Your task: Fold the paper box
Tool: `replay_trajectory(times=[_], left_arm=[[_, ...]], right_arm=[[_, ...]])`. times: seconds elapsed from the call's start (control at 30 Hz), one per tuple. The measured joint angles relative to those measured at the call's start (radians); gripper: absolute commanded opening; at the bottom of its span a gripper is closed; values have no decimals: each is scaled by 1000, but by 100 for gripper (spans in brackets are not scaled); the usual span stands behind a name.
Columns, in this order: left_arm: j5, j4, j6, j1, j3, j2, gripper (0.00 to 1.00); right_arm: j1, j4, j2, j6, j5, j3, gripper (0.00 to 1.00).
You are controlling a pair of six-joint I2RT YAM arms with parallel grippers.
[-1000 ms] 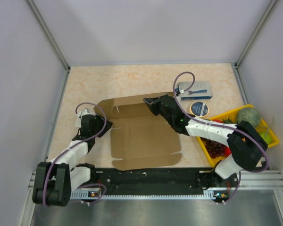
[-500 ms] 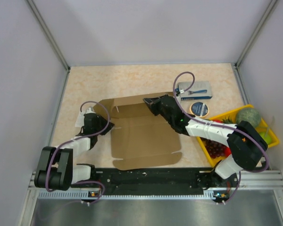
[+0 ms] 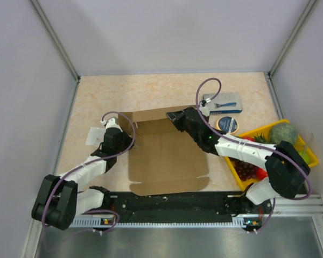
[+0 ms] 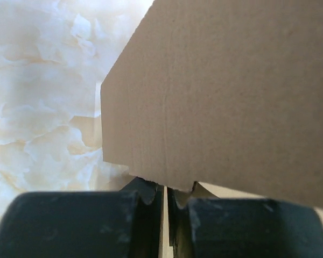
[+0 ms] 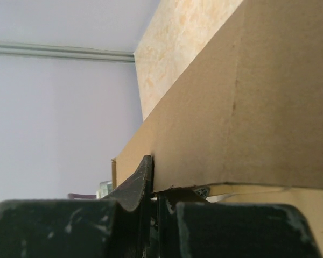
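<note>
The paper box (image 3: pixel 167 156) is a brown cardboard die-cut sheet lying mid-table, its back panel raised. My left gripper (image 3: pixel 128 141) is shut on the sheet's left flap, which stands up; in the left wrist view the cardboard (image 4: pixel 231 97) rises from between the closed fingers (image 4: pixel 145 193). My right gripper (image 3: pixel 175 117) is shut on the raised back panel's right end; in the right wrist view the panel (image 5: pixel 242 118) sits clamped between the fingers (image 5: pixel 137 183).
A blue-and-white flat package (image 3: pixel 222 102) and a round tin (image 3: pixel 227 124) lie right of the box. A yellow tray (image 3: pixel 307 161) with a melon and fruit stands at the right edge. A small white packet (image 3: pixel 92 137) lies left of my left gripper.
My left gripper has moved right and toward the back with the left flap, lifting it more upright. The back panel stands a little higher. The right gripper has barely moved.
</note>
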Motion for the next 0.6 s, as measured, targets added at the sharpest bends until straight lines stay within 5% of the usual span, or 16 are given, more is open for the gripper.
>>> replay_trajectory(times=[0.2,0.33,0.5,0.6], left_arm=[[-24,7,11,-39,13,39,7],[-5,50,25,-53,18,60,17],[64,117,55,-55,16,58,42],[106,145,76,-55,16,57,41]], right_arm=[[0,-18,-3,-96,2,7,0],[0,2,1,-101,2,7,0],[-1,24,9,-92,1,6,0],[-6,65,8,-77,-5,-16,0]])
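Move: The box's left side flap stands just in front of the left fingers, its middle about 5 cm ahead, 1 cm to the left and 4 cm higher. The raised back wall is centred roughly 8 cm ahead, 12 cm to the right and 6 cm up, the base panel some 14 cm right, 5 cm back and 5 cm down. A white card lies about 13 cm left, 1 cm ahead and 5 cm below. From the right hand, the flap is about 16 cm left, 2 cm back and 10 cm down. Carry the left gripper about 4 cm to the right, across the box's left edge, starting with the fingers still shut at the side flap's lower edge, then opening them to not quite half. Rise some 2 cm as they open and swing the wrist about 10 degrees clockwise. Keep the right gripper shut on the back wall's top edge, holding it nearly in place. ##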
